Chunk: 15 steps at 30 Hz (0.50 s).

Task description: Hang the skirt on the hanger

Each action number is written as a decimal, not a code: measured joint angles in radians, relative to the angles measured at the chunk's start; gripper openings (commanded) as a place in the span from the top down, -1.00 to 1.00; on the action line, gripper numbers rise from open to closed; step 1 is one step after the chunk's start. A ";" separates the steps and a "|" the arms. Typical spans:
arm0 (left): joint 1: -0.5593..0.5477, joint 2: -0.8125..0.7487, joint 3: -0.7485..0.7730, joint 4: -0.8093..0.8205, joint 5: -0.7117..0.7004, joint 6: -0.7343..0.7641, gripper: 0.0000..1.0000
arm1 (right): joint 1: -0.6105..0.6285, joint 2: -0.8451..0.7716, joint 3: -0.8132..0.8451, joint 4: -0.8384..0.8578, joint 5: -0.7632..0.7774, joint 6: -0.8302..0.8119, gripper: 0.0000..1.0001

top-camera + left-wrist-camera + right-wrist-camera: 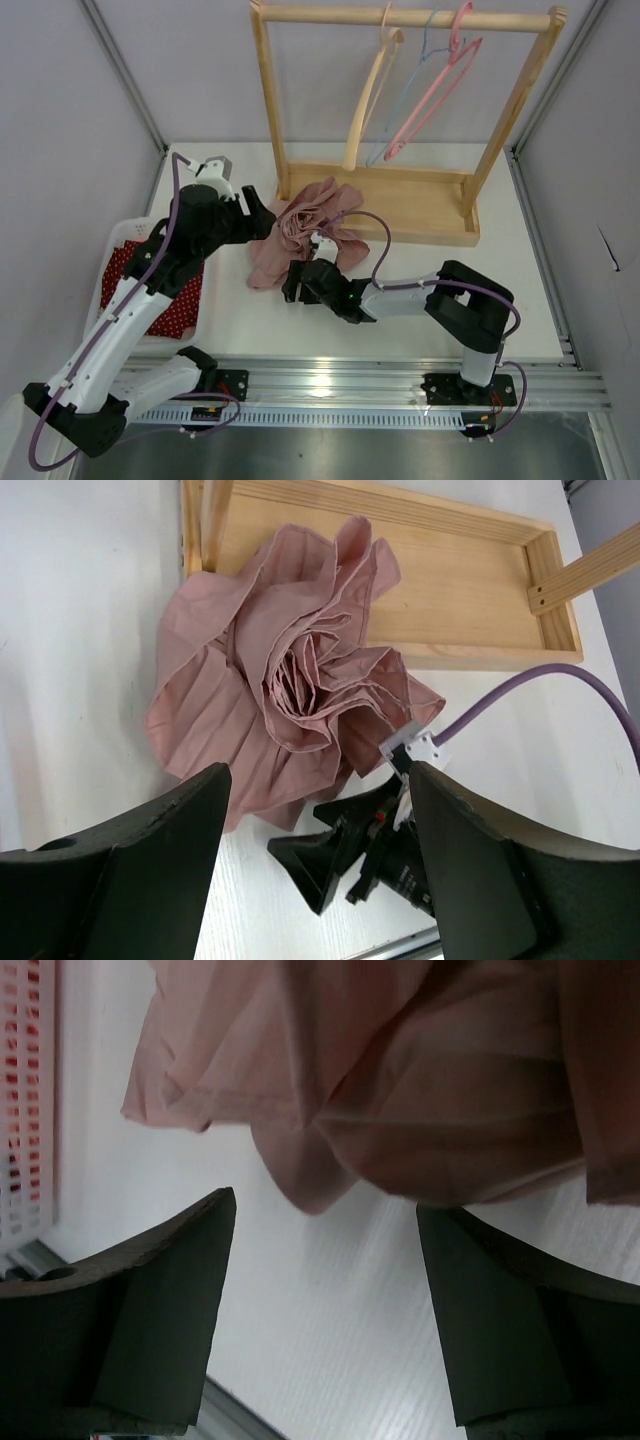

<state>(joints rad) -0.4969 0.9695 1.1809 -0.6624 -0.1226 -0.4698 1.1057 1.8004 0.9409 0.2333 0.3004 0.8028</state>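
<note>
The pink skirt [310, 222] lies crumpled on the white table, partly over the near-left corner of the wooden rack's base [420, 200]. Three hangers hang from the rack's top rail: a wooden one [368, 100], a blue one [408, 95] and a pink one [438, 92]. My left gripper [266, 214] hovers open at the skirt's left edge; its wrist view shows the skirt [290, 680] beyond the gripper [320, 775]. My right gripper [291, 282] is low and open at the skirt's near edge. In its wrist view the skirt [400, 1090] hangs just ahead of the empty gripper [325, 1210].
A white basket [118, 235] with red patterned cloth [180, 305] sits at the table's left edge, also seen as the basket [25, 1110]. The right arm's purple cable [540, 685] crosses near the rack base [470, 590]. Grey walls enclose the table.
</note>
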 measured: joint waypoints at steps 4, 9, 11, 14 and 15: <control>0.000 -0.015 -0.013 -0.001 0.013 0.001 -0.55 | -0.002 0.061 0.024 0.043 0.047 0.044 -0.49; 0.000 -0.029 -0.029 -0.002 0.028 0.001 -0.54 | -0.002 0.090 0.036 0.057 0.108 0.072 0.18; 0.000 -0.038 -0.047 -0.002 0.030 0.002 -0.53 | -0.002 0.090 0.042 0.060 0.132 0.077 0.61; 0.000 -0.053 -0.079 -0.004 0.034 0.001 -0.47 | -0.002 0.084 0.047 0.055 0.174 0.082 1.00; 0.000 -0.057 -0.087 -0.006 0.037 0.001 -0.43 | -0.001 0.074 0.047 0.042 0.190 0.080 1.00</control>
<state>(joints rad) -0.4969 0.9127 1.0935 -0.6682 -0.0856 -0.4690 1.1046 1.8748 0.9882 0.2756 0.4900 0.8833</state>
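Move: From the right gripper, low over the table with its fingers open, the middle of the skirt lies about 9 cm ahead and 4 cm to the right at about the same height; its near edge is only some 3 cm straight ahead. The rack's wooden base is about 18 cm ahead and 19 cm right, the white basket roughly 29 cm left and level with the hand. From the left gripper the skirt's middle is about 6 cm ahead, 8 cm right and 25 cm below. Slide the right gripper forward about 3 cm into the near edge of the skirt, dipping a centimetre or so first and then coming back up. Swing the wrist some 10 degrees clockwise and shut the fingers from wide open, pinching a fold of the cloth between their tips. Meanwhile sink the empty, open left gripper about 2 cm and draw it back slightly. ##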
